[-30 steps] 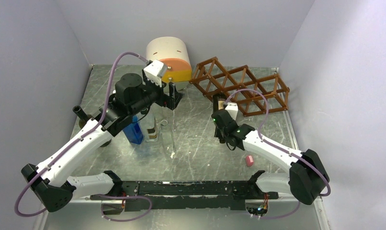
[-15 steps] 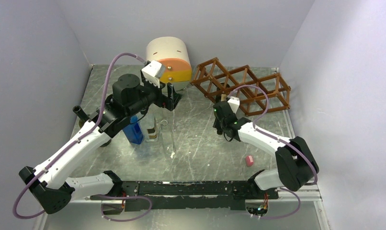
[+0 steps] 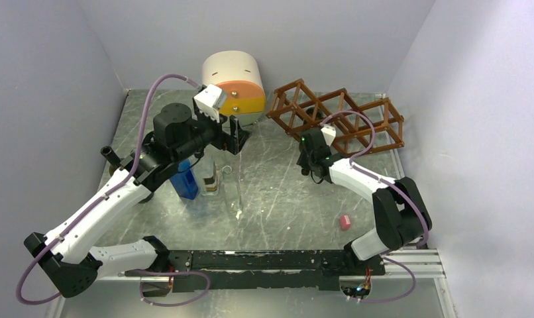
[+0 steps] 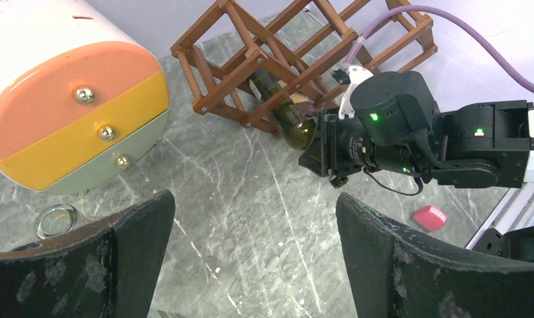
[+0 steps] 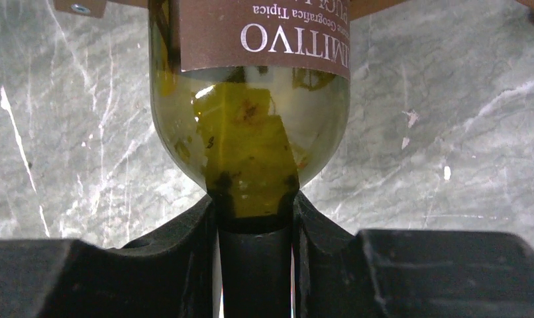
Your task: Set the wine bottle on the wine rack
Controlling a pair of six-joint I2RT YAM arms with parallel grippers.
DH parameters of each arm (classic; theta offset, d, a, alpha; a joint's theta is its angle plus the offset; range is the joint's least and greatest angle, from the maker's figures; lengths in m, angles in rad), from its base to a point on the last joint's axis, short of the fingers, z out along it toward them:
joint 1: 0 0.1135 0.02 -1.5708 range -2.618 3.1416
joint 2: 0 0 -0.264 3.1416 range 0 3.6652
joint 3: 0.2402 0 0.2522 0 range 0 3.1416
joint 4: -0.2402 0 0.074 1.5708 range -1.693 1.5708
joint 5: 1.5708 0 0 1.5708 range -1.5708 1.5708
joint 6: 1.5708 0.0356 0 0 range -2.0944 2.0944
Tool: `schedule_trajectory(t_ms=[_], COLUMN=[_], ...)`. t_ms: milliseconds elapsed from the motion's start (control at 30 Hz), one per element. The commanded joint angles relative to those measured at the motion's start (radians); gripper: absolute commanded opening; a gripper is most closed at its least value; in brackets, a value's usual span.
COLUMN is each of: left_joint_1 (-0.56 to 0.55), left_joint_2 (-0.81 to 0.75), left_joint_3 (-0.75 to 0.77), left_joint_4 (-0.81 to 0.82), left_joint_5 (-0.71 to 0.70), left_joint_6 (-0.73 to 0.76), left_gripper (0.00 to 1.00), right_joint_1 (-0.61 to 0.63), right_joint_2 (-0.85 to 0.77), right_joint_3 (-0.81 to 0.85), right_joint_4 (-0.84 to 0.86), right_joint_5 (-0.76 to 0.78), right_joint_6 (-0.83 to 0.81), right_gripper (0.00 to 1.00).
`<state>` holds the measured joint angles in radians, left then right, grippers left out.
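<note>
The reddish-brown lattice wine rack [image 3: 337,119] stands at the back right of the table. In the left wrist view the green wine bottle [image 4: 284,109] lies with its body inside a lower cell of the rack [image 4: 231,79]. My right gripper [image 5: 254,212] is shut on the bottle's dark neck, just below the shoulder and brown label [image 5: 251,132]. Seen from above, the right gripper [image 3: 309,138] sits at the rack's front left, and the bottle is hidden there. My left gripper [image 4: 251,218] hangs open and holds nothing, above the table near the cabinet [image 3: 234,136].
A cream-and-orange drawer cabinet [image 3: 234,83] stands left of the rack. A blue bottle [image 3: 185,180] and small glass items [image 3: 213,180] sit under the left arm. A pink block [image 3: 345,222] lies at the front right. A glass jar [image 4: 55,220] stands below the cabinet.
My right arm has stretched toward the rack, carrying the bottle farther into the cell. The rack has slid slightly back and right. The left arm has drifted a little left.
</note>
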<state>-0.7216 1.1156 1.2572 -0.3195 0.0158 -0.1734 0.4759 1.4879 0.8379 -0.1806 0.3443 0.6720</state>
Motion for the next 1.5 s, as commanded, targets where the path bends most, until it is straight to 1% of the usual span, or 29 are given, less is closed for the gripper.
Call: schedule_trajectory(t_ms=[0, 233, 367, 467, 633, 667, 733, 767, 800, 1033, 1133, 1200, 1267, 1467], left_joint_1=[0.001, 0.001, 0.002, 0.002, 0.001, 0.001, 0.001, 0.001, 0.001, 0.001, 0.001, 0.002, 0.002, 0.001], left_joint_2=[-0.019, -0.027, -0.038, -0.041, -0.039, -0.038, -0.039, -0.039, -0.039, -0.043, -0.038, -0.036, -0.037, -0.035], left_joint_3=[0.011, 0.011, -0.001, -0.003, 0.0, 0.0, 0.001, 0.001, 0.0, -0.003, 0.003, 0.003, 0.002, 0.014], left_joint_4=[-0.003, -0.013, -0.011, -0.011, -0.014, -0.014, -0.017, -0.019, -0.019, -0.02, -0.022, -0.024, -0.02, -0.017], left_joint_5=[0.024, 0.023, 0.023, 0.024, 0.026, 0.027, 0.028, 0.028, 0.029, 0.032, 0.035, 0.034, 0.036, 0.027], left_joint_6=[-0.005, -0.002, -0.002, -0.003, 0.0, 0.0, -0.001, 0.0, -0.001, 0.002, 0.004, 0.007, 0.008, 0.014], left_gripper=[0.95, 0.95, 0.95, 0.95, 0.95, 0.95, 0.95, 0.95, 0.95, 0.95, 0.95, 0.95, 0.95, 0.95], right_joint_1=[-0.038, -0.046, -0.046, -0.052, -0.061, -0.061, -0.062, -0.062, -0.062, -0.077, -0.08, -0.08, -0.08, -0.087], right_joint_2=[0.006, 0.03, 0.029, 0.039, 0.079, 0.085, 0.094, 0.097, 0.099, 0.096, 0.071, 0.038, -0.001, -0.134], right_joint_3=[0.061, 0.069, 0.053, 0.051, 0.079, 0.082, 0.084, 0.082, 0.079, 0.076, 0.079, 0.073, 0.068, 0.062], right_joint_4=[0.137, 0.206, 0.25, 0.257, 0.217, 0.217, 0.223, 0.228, 0.238, 0.292, 0.277, 0.267, 0.245, 0.119], right_joint_5=[0.02, -0.002, 0.0, 0.018, 0.047, 0.05, 0.06, 0.068, 0.073, 0.049, 0.022, -0.004, -0.026, -0.002], right_joint_6=[-0.007, -0.128, -0.188, -0.195, -0.146, -0.142, -0.137, -0.136, -0.138, -0.179, -0.194, -0.2, -0.204, -0.206], right_gripper=[0.0, 0.09, 0.1, 0.11, 0.16, 0.19, 0.3, 0.38, 0.43, 0.63, 0.76, 0.79, 0.81, 0.81])
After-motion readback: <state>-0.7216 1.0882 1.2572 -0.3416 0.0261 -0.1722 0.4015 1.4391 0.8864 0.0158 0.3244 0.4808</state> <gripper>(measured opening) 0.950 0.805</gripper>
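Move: The wine bottle, already partly inside the wine rack, is held by its neck in the right hand; its middle lies about 8 cm ahead and 1 cm right, roughly level. The rack slot taking it is some 10 cm ahead, about level and in line. The pink block is about 20 cm back, 12 cm right and 5 cm lower. From the left hand the slot lies roughly 16 cm ahead, 14 cm right and 29 cm below. The bottle, still pinched by the neck, is slid forward into the rack slot by the right hand, about 3 cm with a slight drift to the right. Then the fingers open wide and let go of the neck while the hand runs a couple of centimetres farther forward along the bottle; at the end it lifts quickly, about 7 cm, the fingers tipping up some 15 degrees. ##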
